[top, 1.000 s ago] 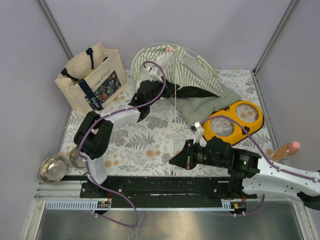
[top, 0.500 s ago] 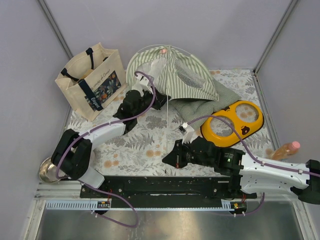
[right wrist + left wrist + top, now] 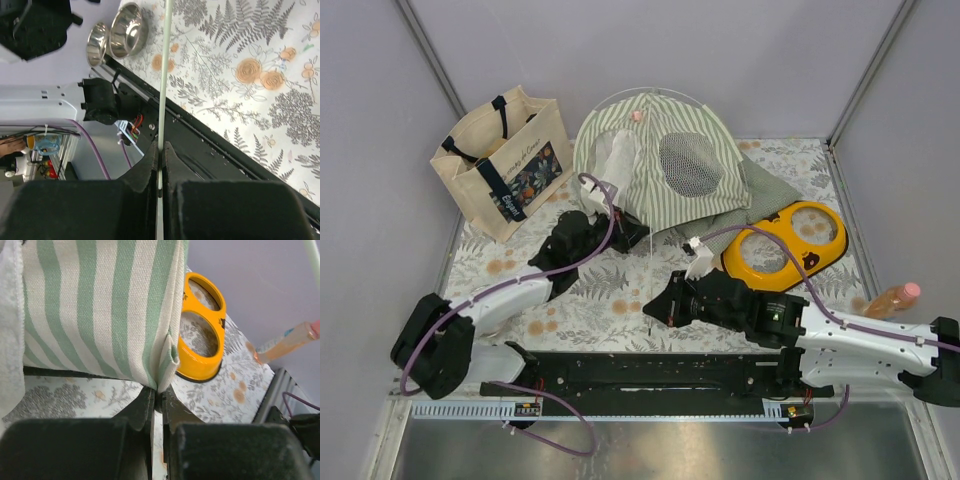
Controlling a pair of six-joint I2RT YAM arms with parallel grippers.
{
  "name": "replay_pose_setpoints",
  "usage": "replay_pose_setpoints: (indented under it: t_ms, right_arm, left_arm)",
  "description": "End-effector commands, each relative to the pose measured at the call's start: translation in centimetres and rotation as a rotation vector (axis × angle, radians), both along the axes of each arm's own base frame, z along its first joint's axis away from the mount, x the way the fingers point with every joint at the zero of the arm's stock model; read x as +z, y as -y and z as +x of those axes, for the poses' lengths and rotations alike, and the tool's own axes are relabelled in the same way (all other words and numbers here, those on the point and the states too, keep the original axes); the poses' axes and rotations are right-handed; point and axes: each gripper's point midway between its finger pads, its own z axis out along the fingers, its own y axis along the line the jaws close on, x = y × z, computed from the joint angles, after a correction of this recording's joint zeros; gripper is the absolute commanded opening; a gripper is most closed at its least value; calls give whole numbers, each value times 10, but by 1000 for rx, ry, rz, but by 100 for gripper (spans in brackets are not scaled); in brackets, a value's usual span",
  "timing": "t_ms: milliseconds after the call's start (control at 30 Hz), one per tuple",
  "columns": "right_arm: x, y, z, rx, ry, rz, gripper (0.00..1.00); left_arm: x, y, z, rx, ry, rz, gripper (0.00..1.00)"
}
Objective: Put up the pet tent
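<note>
The pet tent (image 3: 660, 160), green-and-white striped with a round mesh panel, stands domed at the back middle on the floral cloth. My left gripper (image 3: 623, 230) is shut on the tent's lower front corner. In the left wrist view the striped fabric (image 3: 100, 310) fills the upper left, and a fold of it is pinched in the left gripper (image 3: 159, 392). My right gripper (image 3: 653, 305) is shut on a thin white pole (image 3: 649, 270) that runs up toward the tent. In the right wrist view the pole (image 3: 164, 75) passes straight through the closed right gripper (image 3: 160, 150).
A beige tote bag (image 3: 505, 160) stands at the back left. A green checked cushion (image 3: 765, 192) lies under the tent's right side, with an orange double-bowl holder (image 3: 785, 240) beside it. A peach bottle (image 3: 892, 298) lies far right. Two steel bowls (image 3: 127, 30) sit near the front rail.
The left arm has drawn the tent's corner toward the near left, and the tent has spread into a fuller dome with its mesh turned up. The right gripper moved left with the pole.
</note>
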Motion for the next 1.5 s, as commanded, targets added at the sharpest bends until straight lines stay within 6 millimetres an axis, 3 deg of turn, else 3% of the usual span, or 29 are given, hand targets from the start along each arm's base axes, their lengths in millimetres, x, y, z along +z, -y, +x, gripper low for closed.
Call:
replay_pose_setpoints:
  t_ms: [0,167,333,667,1467]
  right_arm:
    - [79,-13,39,-144,152,205,0]
    - [130,-23,51,-162,259,314,0]
    - [156,-35,64,-197,336,382,0]
    - [169,-44,96,-343,452,431,0]
    - [187,-31,136,-554,626,331,0]
  left_arm:
    - [-15,-4,-41,-44,-131,25,0]
    - [-28,-18,-70,-54,-201,72,0]
    - [-30,-29,-94,-74,-244,51,0]
    - [-39,-48,-123,-78,-291,49,0]
    - [-50,-67,-146,-66,-367,92,0]
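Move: About 16 cm ahead of the right hand, straight out and roughly level with it, is the tent's hem corner, still pinched in the left fingers; the right hand keeps hold of the pole near its end. From the left hand that pole end lies some 18 cm back. The mesh window is about 12 cm farther out and 8 cm right of the left hand, slightly higher; the yellow bowl stand is some 13 cm ahead, 30 cm right and 17 cm below the right hand. Bringing pole end and tent corner together, the left hand draws the hem corner back about 11 cm and some 6 cm left, slowing after half-way. The right hand carries the pole forward about 10 cm, up 8 and left 6 towards that corner, climbing mostly early on, its wrist swinging clockwise and tipping the fingers up, some 30 degrees in all. Both grips stay shut. ##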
